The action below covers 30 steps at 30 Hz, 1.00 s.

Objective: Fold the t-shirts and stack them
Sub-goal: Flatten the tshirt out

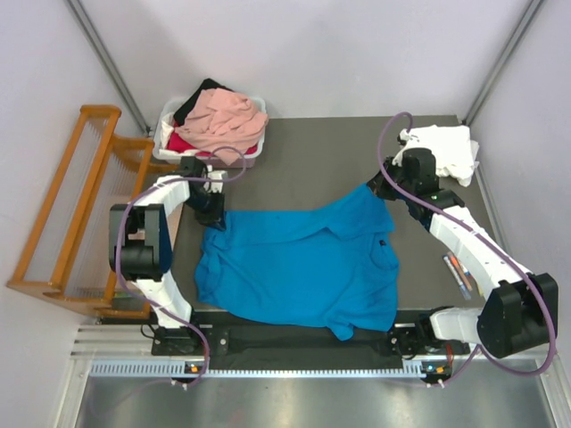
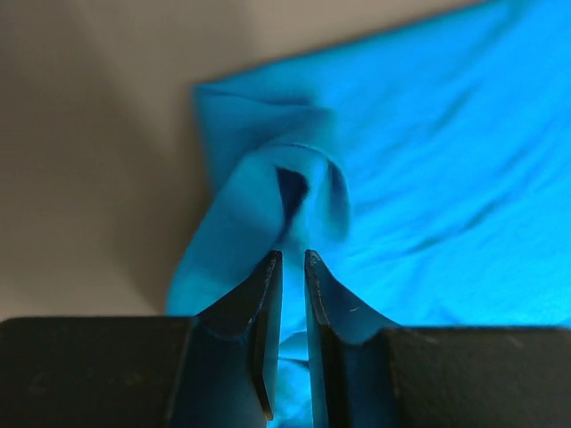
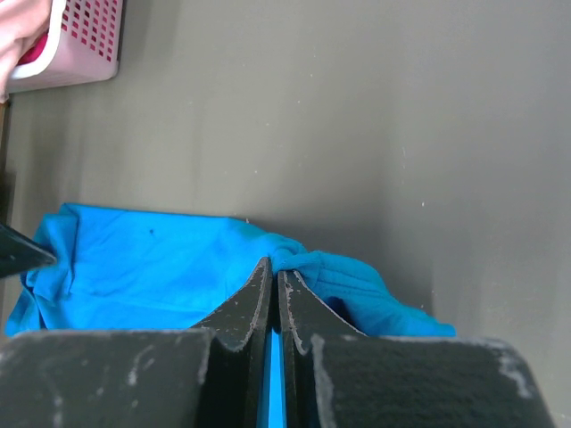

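A bright blue t-shirt (image 1: 303,267) lies spread out and rumpled on the dark table. My left gripper (image 1: 212,217) is at its far left corner. In the left wrist view the gripper (image 2: 293,254) has its jaws drawn close on a raised fold of the blue cloth (image 2: 294,192). My right gripper (image 1: 378,189) is at the far right corner, and in the right wrist view this gripper (image 3: 274,267) is shut, pinching a bunched edge of the shirt (image 3: 152,259). A white t-shirt (image 1: 446,147) lies at the back right.
A white plastic tub (image 1: 169,147) at the back left holds a salmon-pink tee (image 1: 227,120) over red and black cloth; the tub (image 3: 85,45) also shows in the right wrist view. A wooden slatted rack (image 1: 71,214) stands off the left edge. Pens (image 1: 458,272) lie beside the right arm.
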### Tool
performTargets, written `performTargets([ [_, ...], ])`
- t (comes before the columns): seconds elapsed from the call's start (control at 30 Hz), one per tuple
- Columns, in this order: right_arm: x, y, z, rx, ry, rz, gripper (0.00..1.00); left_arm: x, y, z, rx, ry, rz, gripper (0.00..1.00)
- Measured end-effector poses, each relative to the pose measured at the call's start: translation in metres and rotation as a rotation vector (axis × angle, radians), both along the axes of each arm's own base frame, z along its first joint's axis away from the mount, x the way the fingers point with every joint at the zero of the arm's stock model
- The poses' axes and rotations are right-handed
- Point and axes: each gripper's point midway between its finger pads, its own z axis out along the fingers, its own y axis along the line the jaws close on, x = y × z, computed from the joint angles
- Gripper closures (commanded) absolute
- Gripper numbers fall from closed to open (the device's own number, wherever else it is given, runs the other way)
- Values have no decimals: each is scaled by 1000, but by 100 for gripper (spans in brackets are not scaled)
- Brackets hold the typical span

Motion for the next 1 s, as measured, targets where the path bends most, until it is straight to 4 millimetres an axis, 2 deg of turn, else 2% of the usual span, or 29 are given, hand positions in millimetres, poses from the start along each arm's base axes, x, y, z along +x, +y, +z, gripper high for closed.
performTargets([
  [0.27, 1, -2, 0, 0, 0, -6, 100, 10, 39, 3, 27, -23, 84, 78],
  [0.5, 8, -20, -3, 2, 8, -57, 100, 13, 71, 8, 88, -52, 154, 78],
  [0.57, 11, -26, -5, 3, 11, -71, 100, 15, 88, 10, 112, -57, 205, 79],
  [0.73, 19, -31, -15, 9, 26, -89, 100, 25, 148, 24, 151, -84, 431, 79],
  [0.8, 21, -30, -24, 10, 43, -90, 100, 28, 161, 32, 129, -103, 490, 78],
  [0.83, 22, -30, -30, 12, 55, -90, 100, 29, 162, 37, 116, -112, 505, 78],
  [0.9, 26, -29, -41, 12, 80, -92, 100, 29, 154, 49, 76, -131, 491, 78],
  [0.97, 29, -27, -51, 17, 96, -90, 100, 32, 128, 68, 41, -164, 411, 77],
  [1.0, 28, -26, -58, 21, 110, -86, 100, 34, 106, 79, 28, -187, 345, 77],
])
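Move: The left hand, low over the t-shirt's left sleeve fold, has the far left corner about 4 cm ahead, 2 cm left and 3 cm down; the basket is some 24 cm straight ahead, the cardboard some 15 cm left and 5 back. The right hand already pinches the raised far right edge, its table spot roughly 3 cm ahead, 3 right and 15 below; the white cloths lie some 17 cm ahead and 17 right. Left sweeps 16 cm left off the t-shirt, then back, rising; right, still pinching, lowers the edge 6 cm. ##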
